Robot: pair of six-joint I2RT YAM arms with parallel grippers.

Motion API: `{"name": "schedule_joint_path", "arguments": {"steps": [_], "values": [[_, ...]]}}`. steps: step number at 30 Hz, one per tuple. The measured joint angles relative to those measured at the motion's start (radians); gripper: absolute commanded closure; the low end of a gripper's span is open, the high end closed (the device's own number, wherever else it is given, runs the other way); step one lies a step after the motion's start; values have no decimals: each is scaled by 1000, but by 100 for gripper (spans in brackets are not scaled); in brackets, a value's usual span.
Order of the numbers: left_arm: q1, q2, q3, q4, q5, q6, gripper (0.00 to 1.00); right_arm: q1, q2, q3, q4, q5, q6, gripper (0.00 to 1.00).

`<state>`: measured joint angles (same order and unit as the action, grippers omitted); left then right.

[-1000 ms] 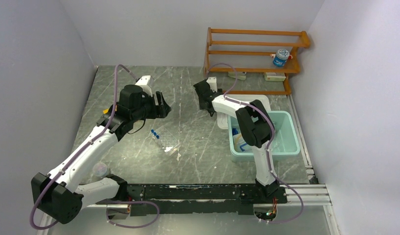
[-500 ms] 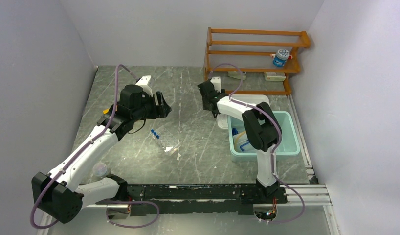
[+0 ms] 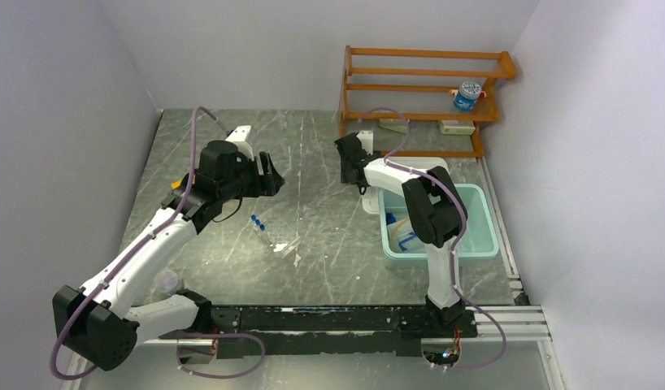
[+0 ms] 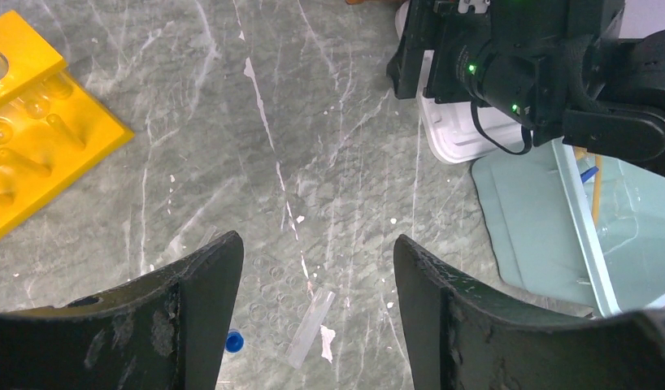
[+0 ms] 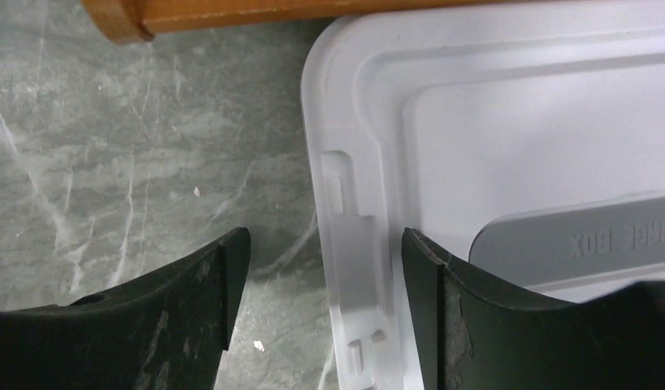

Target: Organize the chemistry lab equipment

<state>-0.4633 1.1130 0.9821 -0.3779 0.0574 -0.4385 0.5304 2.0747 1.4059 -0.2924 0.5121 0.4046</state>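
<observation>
My left gripper (image 3: 270, 175) hangs open above the table, nothing between its fingers (image 4: 207, 276). Below it lie a clear tray (image 4: 260, 296) with round wells, a clear strip (image 4: 311, 318) and a tiny blue-capped tube (image 4: 233, 342); three blue-capped tubes (image 3: 256, 220) show from above. The yellow holed rack (image 4: 28, 138) lies to the left, mostly hidden under the arm in the top view. My right gripper (image 5: 323, 248) is open and low, its jaws straddling the rim of the white lid (image 5: 475, 122).
The pale teal tub (image 3: 484, 244) stands right of centre with blue and tan items inside. The orange wooden shelf (image 3: 419, 89) at the back holds a blue-and-white bottle (image 3: 467, 95) and white packets (image 3: 457, 127). A clear round item (image 3: 165, 282) lies by the left arm.
The right gripper has moved a little to the right and back, toward the shelf and over the lid's edge. The left arm has barely moved.
</observation>
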Motion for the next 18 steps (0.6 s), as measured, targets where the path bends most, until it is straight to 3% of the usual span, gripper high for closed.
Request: {"name": "schedule_joint_path", "arguments": {"steps": [10, 18], "values": [[1, 1, -29, 20, 37, -15, 31, -32, 17, 38, -29, -115, -6, 66], [-66, 72, -147, 173, 173, -126, 29, -21, 10, 35, -13, -159, 12, 76]]}}
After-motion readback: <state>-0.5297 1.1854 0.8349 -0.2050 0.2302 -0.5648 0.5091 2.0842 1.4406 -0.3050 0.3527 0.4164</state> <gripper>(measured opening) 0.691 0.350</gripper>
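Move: The left rim of the white lid lies between my open right fingers, about 1 cm right of their middle and 1 cm below. The rack's near rail is some 9 cm farther out and 13 cm right of my right hand; the storage box's middle is about 11 cm back and 19 cm right. From my left hand, the rim lies about 15 cm ahead, 17 cm right and 21 cm below; the blue-capped tubes lie about 2 cm ahead, 6 cm left and equally low. My right fingers close from wide open to about half that gap and pinch the lid's left rim, then I draw it about 2 cm to the left, my hand rolling slightly with its left side up. After a short wait my empty left hand, fingers still open, sweeps right and down, about 5 cm each, and a little back, tipping down and turning clockwise some 10 degrees, towards the box side. ##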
